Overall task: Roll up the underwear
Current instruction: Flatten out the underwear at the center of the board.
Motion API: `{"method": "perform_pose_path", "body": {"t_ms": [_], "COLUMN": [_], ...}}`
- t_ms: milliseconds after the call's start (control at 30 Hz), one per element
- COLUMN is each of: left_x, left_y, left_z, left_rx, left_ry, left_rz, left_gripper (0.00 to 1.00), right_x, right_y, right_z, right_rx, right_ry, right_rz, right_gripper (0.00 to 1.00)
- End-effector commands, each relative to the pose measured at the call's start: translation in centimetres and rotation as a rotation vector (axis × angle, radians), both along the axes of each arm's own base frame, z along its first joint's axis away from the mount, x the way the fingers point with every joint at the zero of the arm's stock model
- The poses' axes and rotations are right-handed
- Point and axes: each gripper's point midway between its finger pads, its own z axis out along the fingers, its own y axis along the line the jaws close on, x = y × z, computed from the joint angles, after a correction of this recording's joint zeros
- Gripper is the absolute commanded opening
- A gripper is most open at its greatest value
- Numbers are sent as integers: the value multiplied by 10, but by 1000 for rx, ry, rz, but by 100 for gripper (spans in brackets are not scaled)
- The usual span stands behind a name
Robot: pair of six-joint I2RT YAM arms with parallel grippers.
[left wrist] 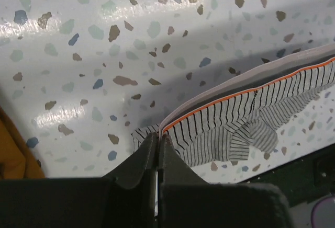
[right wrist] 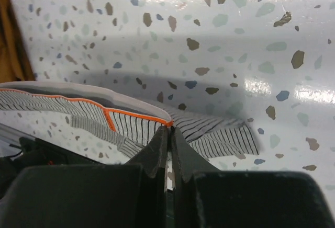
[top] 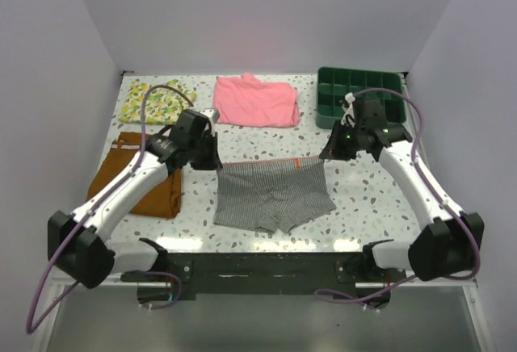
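The grey-and-white striped underwear (top: 273, 194) hangs between both grippers in the middle of the table, waistband stretched level, legs resting on the tabletop toward the near edge. My left gripper (top: 215, 161) is shut on the waistband's left corner. In the left wrist view the gripper (left wrist: 157, 135) pinches the orange-edged waistband of the underwear (left wrist: 235, 126). My right gripper (top: 325, 156) is shut on the right corner. In the right wrist view that gripper (right wrist: 169, 127) clamps the orange-trimmed edge, and the underwear (right wrist: 125, 126) runs off to the left.
Rust-brown shorts (top: 137, 181) lie at the left, close to the left arm. A pink folded garment (top: 256, 100) and a yellow patterned cloth (top: 156, 102) lie at the back. A green compartment tray (top: 361, 95) stands at the back right, behind the right wrist.
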Motion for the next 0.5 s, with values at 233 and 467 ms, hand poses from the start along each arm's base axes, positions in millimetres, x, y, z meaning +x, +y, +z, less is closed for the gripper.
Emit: {"method": "perform_pose_path", "body": {"t_ms": [233,467], "left_x": [110,144], "left_y": [-21,-10], "left_z": [-47,-65], "left_rx": [135,245], "left_ry": [-32,-27], "left_rz": [-23,48], "left_gripper": [0,0], "right_x": [113,142], "right_y": [8,-3], "right_z": [-47,-80], "right_rx": [-92,-176], "right_ry": [-34,0], "right_rz": [-14,-70], "right_gripper": [2,1]}}
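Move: Both hands hold the underwear's waistband up. From the left, its landing spot on the board lies about 13 cm ahead, 3 right and 12 below; the pink cloth is 27 ahead, 9 right, and the brown cloth 5 ahead, 21 left. From the right, its landing spot is 13 ahead, 1 left and 12 below; the green box stands 26 ahead, 12 right, the pink cloth 25 ahead, 15 left. Both hands, waistband ends still pinched, swing forward some 11 cm and down about 8, towards the pink cloth. ##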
